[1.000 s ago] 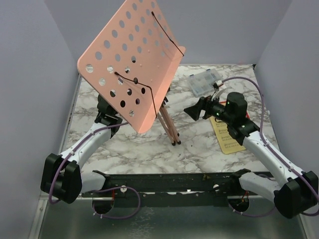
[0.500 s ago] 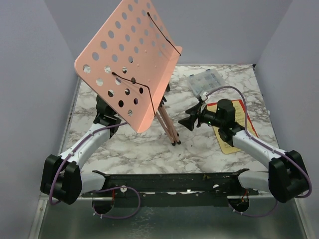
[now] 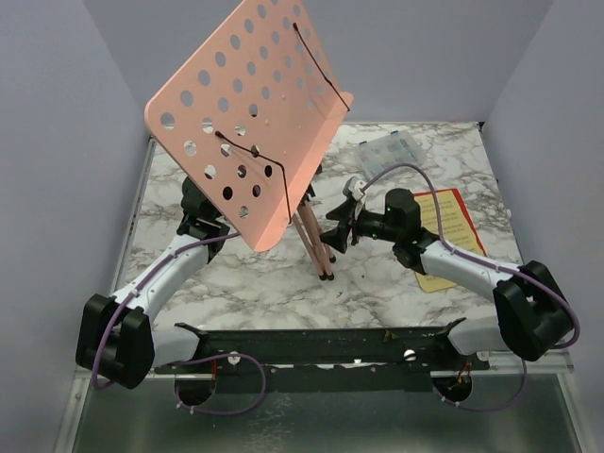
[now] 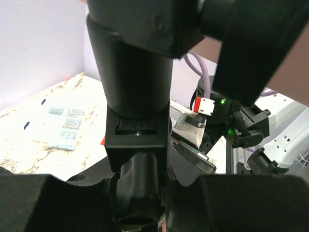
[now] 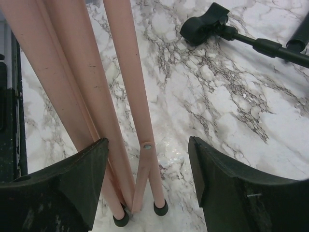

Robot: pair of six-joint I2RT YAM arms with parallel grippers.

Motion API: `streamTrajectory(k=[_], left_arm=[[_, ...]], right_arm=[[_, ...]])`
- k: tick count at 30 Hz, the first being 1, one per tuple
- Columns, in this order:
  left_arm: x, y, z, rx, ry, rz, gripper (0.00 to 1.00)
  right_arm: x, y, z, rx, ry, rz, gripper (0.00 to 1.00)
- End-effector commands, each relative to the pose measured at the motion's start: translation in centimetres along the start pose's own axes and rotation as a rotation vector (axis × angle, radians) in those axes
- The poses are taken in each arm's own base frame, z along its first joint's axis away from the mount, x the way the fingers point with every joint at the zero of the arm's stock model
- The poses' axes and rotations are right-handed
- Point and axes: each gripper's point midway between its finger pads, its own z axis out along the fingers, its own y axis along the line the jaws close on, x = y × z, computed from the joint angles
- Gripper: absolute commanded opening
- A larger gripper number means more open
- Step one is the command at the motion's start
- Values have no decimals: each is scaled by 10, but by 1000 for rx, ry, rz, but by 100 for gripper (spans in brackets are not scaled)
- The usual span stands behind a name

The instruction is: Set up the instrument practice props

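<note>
The pink perforated music stand (image 3: 250, 104) stands tilted at the left centre, its thin legs (image 3: 316, 236) folded together. My left gripper (image 4: 140, 193) is shut on the stand's black fitting (image 4: 140, 159) behind the desk, hidden in the top view. My right gripper (image 3: 332, 231) is open low at the legs (image 5: 120, 96), one finger (image 5: 82, 179) beside them and the other finger (image 5: 222, 183) well apart. A yellow sheet-music page with a red edge (image 3: 451, 219) lies flat at the right. The black microphone clip (image 5: 207, 23) and its stem lie on the marble beyond the legs.
A clear plastic compartment box (image 3: 387, 151) sits at the back right, also seen in the left wrist view (image 4: 60, 125). Purple walls close in the marble table (image 3: 236, 283) on three sides. The black rail (image 3: 311, 344) runs along the near edge.
My right gripper has swung left from over the yellow page to the stand's legs, with its jaws a little narrower. The stand's desk has shifted slightly.
</note>
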Motion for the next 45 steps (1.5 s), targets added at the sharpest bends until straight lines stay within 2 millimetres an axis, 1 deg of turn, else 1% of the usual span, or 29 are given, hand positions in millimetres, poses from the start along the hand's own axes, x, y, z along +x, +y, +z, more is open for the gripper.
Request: streamTrajectory(k=[1,4,7,8,10,12,13,14,16,18,20,23,25,27,29,32,33,35,38,40,45], left_arm=[[-36,-38,4,125,-77,100,0],[-36,-39,4,131,-75,104,0],[-35,-40,5,137,-72,101,0],[-36,-42,5,143,-70,98,0],[-35,-46,5,158,-66,102,0],[-32,-51,4,175,-61,127,0],[-31,-52,3,178,-60,134,0],[-31,-54,4,188,-57,134,0],[-30,-60,4,219,-46,131,0],[-28,-68,4,244,-41,145,0],[-28,-72,3,252,-46,164,0],[-30,-70,5,238,-55,149,0],[-30,-72,4,245,-54,156,0],[-30,-73,3,246,-55,172,0],[-29,-72,3,242,-55,173,0],[-29,-74,3,257,-48,165,0],[-30,-76,2,261,-49,172,0],[-30,-76,1,258,-53,181,0],[-31,-80,1,277,-48,179,0],[-30,-85,0,293,-45,188,0],[-27,-88,2,305,-40,181,0]], right_arm=[[-10,25,1,-55,-50,-13,74],[-24,26,-16,-4,-117,-61,76],[-31,13,-29,116,-145,-67,77],[-33,13,-31,125,-157,-71,77],[-34,22,-30,69,-185,-100,77],[-33,31,-20,-17,-170,-111,76],[-29,34,-15,-55,-145,-102,75],[-30,36,-11,-88,-140,-104,74],[-29,36,-5,-108,-148,-108,72],[-32,35,-3,-109,-168,-107,68],[-35,37,-3,-114,-183,-98,65],[-36,38,-9,-95,-188,-100,61],[-37,40,-16,-74,-192,-70,61],[-39,41,-24,-53,-190,-69,65],[-38,36,-30,0,-173,-48,68],[-38,19,-37,91,-166,-41,68],[-36,16,-37,93,-148,-34,67],[-34,19,-32,56,-116,-34,66],[-33,26,-25,-20,-112,-64,59],[-31,26,-20,-36,-109,-67,54],[-33,46,-12,-156,-117,-97,53]])
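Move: Level with the right hand and roughly 4 cm to its left runs the tripod's braced leg, showing between the open fingers. The other two legs stand about 3 cm back of that leg. The leg feet are some 17 cm below the hand, 3 cm left and 2 cm back; the black clamp lies on the table about 22 cm ahead, 28 cm left and 17 cm down. From the left hand, the braced leg is about 18 cm below and 4 cm right. Bobbing beside the tripod legs, the right hand draws back about 4 cm, then a little forward again, while rising and sinking twice, the second rise reaching some 6 cm before it drops; its fingers narrow partway astride the braced leg without shutting. The left hand keeps its hold under the pink desk, pulling the stand's head back about 5 cm and slightly right, turning about 10 degrees clockwise. ##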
